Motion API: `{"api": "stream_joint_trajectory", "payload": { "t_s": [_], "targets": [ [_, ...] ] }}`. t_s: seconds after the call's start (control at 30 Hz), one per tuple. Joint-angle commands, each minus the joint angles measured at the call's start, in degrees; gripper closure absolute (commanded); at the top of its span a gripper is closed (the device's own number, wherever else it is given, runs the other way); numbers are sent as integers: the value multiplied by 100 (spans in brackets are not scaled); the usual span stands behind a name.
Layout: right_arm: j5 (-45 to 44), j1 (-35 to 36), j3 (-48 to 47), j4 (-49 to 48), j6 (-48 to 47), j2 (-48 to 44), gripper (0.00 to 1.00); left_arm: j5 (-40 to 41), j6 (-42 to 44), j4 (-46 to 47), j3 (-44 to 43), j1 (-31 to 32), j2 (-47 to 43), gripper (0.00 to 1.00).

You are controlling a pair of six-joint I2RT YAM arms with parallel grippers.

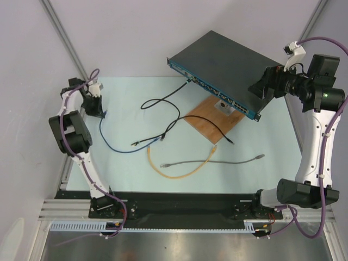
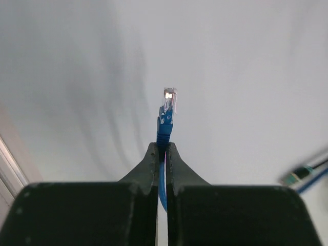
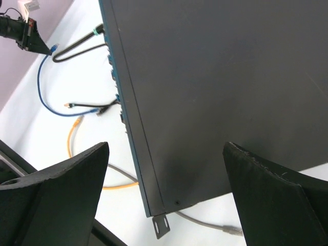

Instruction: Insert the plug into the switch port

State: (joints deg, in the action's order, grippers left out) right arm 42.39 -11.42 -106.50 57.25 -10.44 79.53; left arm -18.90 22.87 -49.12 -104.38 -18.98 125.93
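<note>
The switch is a flat dark grey box at the back right, its teal front face angled toward the mat. My left gripper is far left, shut on the blue cable just behind its clear plug. The plug sticks out past the fingertips, well away from the switch. My right gripper hovers open above the switch's right end. In the right wrist view the switch top lies between its spread fingers, with nothing held.
A brown wooden board lies under the switch's front right corner. A black cable runs from the switch face. An orange cable, a grey cable and another black cable lie loose on the mat.
</note>
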Motion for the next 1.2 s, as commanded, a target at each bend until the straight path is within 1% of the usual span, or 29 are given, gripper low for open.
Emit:
{"api": "stream_joint_trajectory", "payload": {
  "t_s": [0.0,0.07,0.17,0.2,0.27,0.3,0.33,0.37,0.4,0.43,0.47,0.5,0.53,0.57,0.6,0.63,0.67,0.7,0.73,0.83,0.87,0.9,0.97,1.0,1.03,1.07,1.1,1.13,1.17],
  "targets": [
    [331,35,-108,-399,279,-253,0,-1334,-134,-597,-399,35,-1411,100],
    [436,35,-161,-460,358,-350,0,-1790,-213,-879,-478,70,-1911,100],
    [524,26,-196,-671,524,-525,0,-2143,-318,-1143,-618,158,-2378,100],
    [568,35,-196,-794,586,-552,0,-2380,-327,-1204,-662,184,-2676,100],
    [779,35,-213,-943,866,-648,0,-2618,-389,-1284,-759,316,-2994,100],
    [927,35,-213,-1118,998,-675,0,-2689,-432,-1275,-777,473,-3308,100],
    [1007,35,-196,-1329,1269,-728,0,-2663,-459,-1214,-768,570,-3494,100],
    [1069,35,-179,-1331,1272,-754,0,-2611,-477,-1170,-768,702,-3661,100],
    [1139,35,-152,-1583,1620,-781,0,-2532,-468,-1126,-760,842,-3828,100],
    [1305,35,-126,-1708,1789,-807,0,-2314,-442,-978,-742,1157,-4187,100],
    [1394,35,-91,-1857,2026,-833,0,-2155,-433,-889,-672,1325,-4365,100],
    [1577,35,49,-2206,2463,-886,0,-2032,-433,-697,-628,1649,-4558,100],
    [1675,35,120,-2384,2755,-912,0,-1700,-415,-608,-584,1844,-4882,99],
    [1754,43,295,-2786,2984,-956,0,-1488,-398,-511,-514,2080,-5050,100],
    [1885,52,366,-2955,3456,-965,0,-1277,-328,-380,-479,2509,-5182,100],
    [1939,61,436,-3113,3661,-974,0,-674,-275,-335,-452,2740,-5419,100],
    [1983,70,498,-3367,3846,-965,0,-425,-196,-291,-426,2977,-5525,100],
    [2044,87,620,-3492,4065,-948,0,-117,-82,-169,-391,3388,-5622,100],
    [2062,131,665,-3684,4372,-939,0,390,-3,-107,-329,3584,-5788,100],
    [2036,385,806,-3827,4716,-878,0,1306,296,165,-198,4401,-5957,100],
    [2001,473,806,-3836,4761,-851,0,1866,505,279,-119,4595,-6096,100],
    [1940,561,841,-3862,4788,-851,1,2203,638,568,-13,4988,-6176,100],
    [1870,825,911,-4046,4954,-860,1,2826,954,842,224,5220,-6256,100],
    [1800,904,946,-4125,5042,-860,2,3126,1060,1156,294,5412,-6265,100],
    [1782,983,1034,-4265,5217,-834,2,3346,1209,1368,556,5518,-6300,100],
    [1755,1123,1052,-4327,5323,-825,3,3757,1654,1597,750,5641,-6343,100],
    [1746,1281,1087,-4380,5385,-799,5,3996,1946,2234,987,5990,-6509,100],
    [1729,1361,1113,-4415,5429,-764,5,4225,2280,2641,1259,6194,-6589,100],
    [1668,1571,1140,-4425,5447,-720,6,4680,2979,3045,1828,6588,-6660,100]
  ]
}}
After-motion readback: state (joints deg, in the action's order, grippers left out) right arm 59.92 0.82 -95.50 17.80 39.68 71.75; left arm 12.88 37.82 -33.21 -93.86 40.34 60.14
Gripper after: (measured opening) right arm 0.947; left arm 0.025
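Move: The left hand already pinches the blue plug just above the table. From it, the switch's port row is about 58 cm right, 2 cm back and 25 cm higher. The blue cable's far plug lies some 33 cm right and 16 cm back, the loose black cable end 20 cm right and 19 cm back, both 2 cm lower. From the open right hand, the held plug is roughly 78 cm left, 12 cm ahead and 35 cm lower; the port row is 17 cm left, 9 cm ahead, 10 cm lower. Keeping its pinch on the blue cable just behind the plug, the left hand lifts it fast off the table, some 45 cm up while swinging about 26 cm right and 19 cm back, the wrist tipping up from steeply down until the plug points roughly forward. Meanwhile the empty right hand, still wide open, moves about 12 cm left and 10 cm up, drawing back a little and rolling its left side up as it turns counter-clockwise, towards the raised plug. ##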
